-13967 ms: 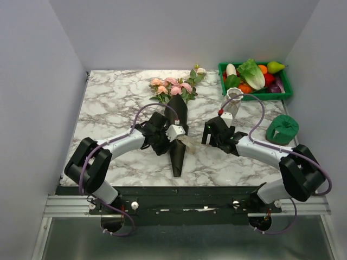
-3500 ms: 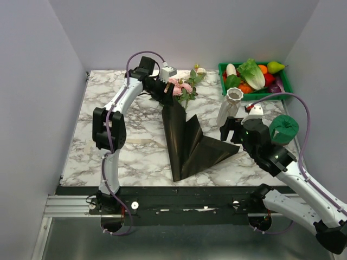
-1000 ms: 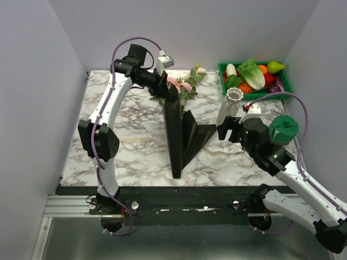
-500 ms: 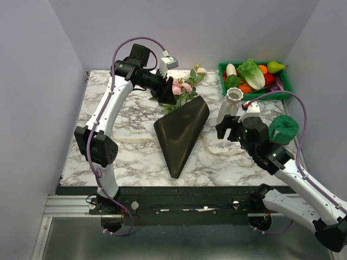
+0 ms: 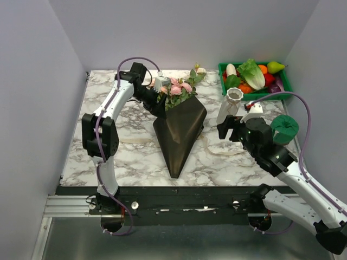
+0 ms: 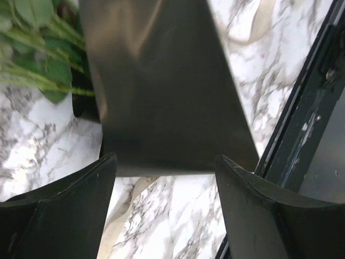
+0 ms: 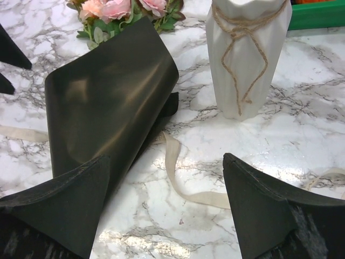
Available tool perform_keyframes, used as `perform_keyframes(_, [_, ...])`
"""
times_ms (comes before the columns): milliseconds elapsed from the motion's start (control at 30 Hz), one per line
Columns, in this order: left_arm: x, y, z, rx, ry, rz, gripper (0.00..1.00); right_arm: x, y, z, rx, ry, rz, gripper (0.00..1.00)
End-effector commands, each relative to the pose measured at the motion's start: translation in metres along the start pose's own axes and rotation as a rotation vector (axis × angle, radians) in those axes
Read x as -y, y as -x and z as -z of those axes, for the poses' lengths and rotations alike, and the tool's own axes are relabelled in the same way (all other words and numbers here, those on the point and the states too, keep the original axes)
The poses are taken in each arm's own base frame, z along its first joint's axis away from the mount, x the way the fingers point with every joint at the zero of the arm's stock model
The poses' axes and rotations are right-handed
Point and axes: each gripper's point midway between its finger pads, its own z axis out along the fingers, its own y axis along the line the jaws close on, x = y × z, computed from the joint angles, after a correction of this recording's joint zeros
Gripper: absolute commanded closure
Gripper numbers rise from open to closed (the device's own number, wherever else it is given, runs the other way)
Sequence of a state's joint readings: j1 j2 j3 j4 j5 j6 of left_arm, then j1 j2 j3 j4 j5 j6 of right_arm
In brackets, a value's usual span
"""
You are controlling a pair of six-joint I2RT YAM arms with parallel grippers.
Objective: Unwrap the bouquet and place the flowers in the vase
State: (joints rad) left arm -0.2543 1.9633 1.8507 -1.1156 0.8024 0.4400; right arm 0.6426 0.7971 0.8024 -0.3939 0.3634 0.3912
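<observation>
The bouquet's black paper wrapper point(image 5: 179, 130) lies spread as a loose cone on the marble, point toward me. The flowers point(image 5: 176, 89), pink and peach roses with green leaves, rest at its wide far end. My left gripper point(image 5: 161, 108) hovers at the wrapper's far left corner, open and holding nothing. In the left wrist view the wrapper point(image 6: 161, 81) lies just beyond my left gripper point(image 6: 164, 159), with green stems point(image 6: 38, 65) to the left. The white vase point(image 5: 230, 105) stands upright, twine around it. My right gripper point(image 5: 225, 130) is open just in front of the vase point(image 7: 248, 59), touching nothing.
A cream ribbon point(image 7: 178, 172) lies loose on the table between the wrapper point(image 7: 108, 91) and the vase. A green crate point(image 5: 255, 95) of plastic vegetables sits at the far right corner. A dark green crinkled object point(image 5: 283, 129) rests near the right edge.
My left gripper has opened and let go of the wrapper, which dropped from standing on edge to lying flat. The left arm rose, then came partway down toward the stems. The right arm rose, then stayed put.
</observation>
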Motion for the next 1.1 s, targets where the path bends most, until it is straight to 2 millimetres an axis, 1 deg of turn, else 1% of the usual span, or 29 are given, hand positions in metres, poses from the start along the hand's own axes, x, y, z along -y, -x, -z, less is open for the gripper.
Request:
perform_keyframes(0, [-0.034, -0.044, -0.015, -0.068, -0.012, 0.070, 0.17, -0.006, 0.014, 0.009, 0.026, 0.031, 0.003, 0.08])
perform_keyframes(67, [-0.043, -0.047, -0.015, -0.053, -0.009, 0.086, 0.17, -0.006, 0.012, 0.009, 0.021, 0.031, 0.007, 0.08])
perform_keyframes(167, [-0.046, -0.052, -0.020, -0.054, -0.037, 0.086, 0.17, -0.006, 0.010, 0.007, 0.017, 0.031, 0.007, 0.08])
perform_keyframes(367, [-0.031, -0.048, -0.026, -0.009, -0.146, 0.076, 0.20, -0.007, 0.007, 0.006, 0.009, 0.036, -0.002, 0.08])
perform_keyframes(567, [-0.029, -0.050, -0.027, 0.002, -0.167, 0.035, 0.22, -0.009, 0.004, 0.005, 0.001, 0.043, -0.003, 0.08])
perform_keyframes(633, [-0.029, -0.052, -0.029, -0.003, -0.185, 0.027, 0.26, -0.008, 0.006, 0.006, 0.006, 0.042, -0.004, 0.08])
perform_keyframes(667, [-0.028, -0.054, -0.029, -0.009, -0.191, 0.028, 0.29, -0.008, 0.005, 0.006, 0.006, 0.040, -0.004, 0.08])
perform_keyframes(700, [-0.025, -0.059, -0.030, -0.029, -0.208, 0.046, 0.37, -0.007, 0.006, 0.006, 0.008, 0.037, -0.004, 0.08])
perform_keyframes(767, [-0.023, -0.063, -0.028, -0.051, -0.217, 0.044, 0.45, -0.007, 0.007, 0.007, 0.010, 0.035, -0.007, 0.08])
perform_keyframes(800, [-0.023, -0.064, -0.027, -0.058, -0.215, 0.040, 0.53, -0.006, 0.006, 0.006, 0.009, 0.031, -0.006, 0.08])
perform_keyframes(867, [-0.022, -0.065, -0.024, -0.073, -0.202, 0.046, 0.62, -0.006, 0.006, 0.007, 0.010, 0.032, -0.011, 0.08])
perform_keyframes(900, [-0.021, -0.063, -0.020, -0.072, -0.191, 0.039, 0.74, -0.007, 0.007, 0.007, 0.011, 0.032, -0.013, 0.08])
perform_keyframes(933, [-0.021, -0.057, -0.017, -0.066, -0.177, 0.027, 0.83, -0.007, 0.007, 0.007, 0.011, 0.036, -0.018, 0.08])
perform_keyframes(967, [-0.019, -0.053, -0.013, -0.063, -0.172, 0.033, 0.88, -0.008, 0.007, 0.006, 0.010, 0.039, -0.018, 0.09])
perform_keyframes(1000, [-0.015, -0.045, -0.007, -0.051, -0.166, 0.018, 0.89, -0.009, 0.007, 0.006, 0.010, 0.043, -0.020, 0.09])
perform_keyframes(1033, [-0.012, -0.031, 0.002, -0.023, -0.156, -0.009, 0.89, -0.009, 0.007, 0.006, 0.011, 0.044, -0.024, 0.09])
perform_keyframes(1067, [-0.003, -0.022, 0.009, -0.003, -0.163, -0.015, 0.89, -0.010, 0.007, 0.006, 0.009, 0.045, -0.025, 0.09])
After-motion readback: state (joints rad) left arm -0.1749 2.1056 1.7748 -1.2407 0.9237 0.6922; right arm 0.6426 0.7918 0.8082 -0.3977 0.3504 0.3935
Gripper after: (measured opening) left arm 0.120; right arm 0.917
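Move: Some 3 cm to the left hand's left, 2 cm back and 7 cm below it stands the raised left corner of the black wrapping paper. The flower heads lie about 15 cm ahead of that hand, 6 cm right and 13 below; the ribbon's left part is about 3 back, 10 left and 16 below; the vase is roughly 25 to the right and 3 ahead. From the right hand, the corner lies about 8 cm ahead, 29 left, 12 below. Dropping quickly about 7 cm and some 3 cm leftward with open fingers, the left hand comes down to the paper's raised left corner. It hovers there, easing back about a centimetre to the right, then draws back towards the base by nearly 2 cm as the fingers close and pinch the paper's edge, the wrist having turned some 10 degrees. ##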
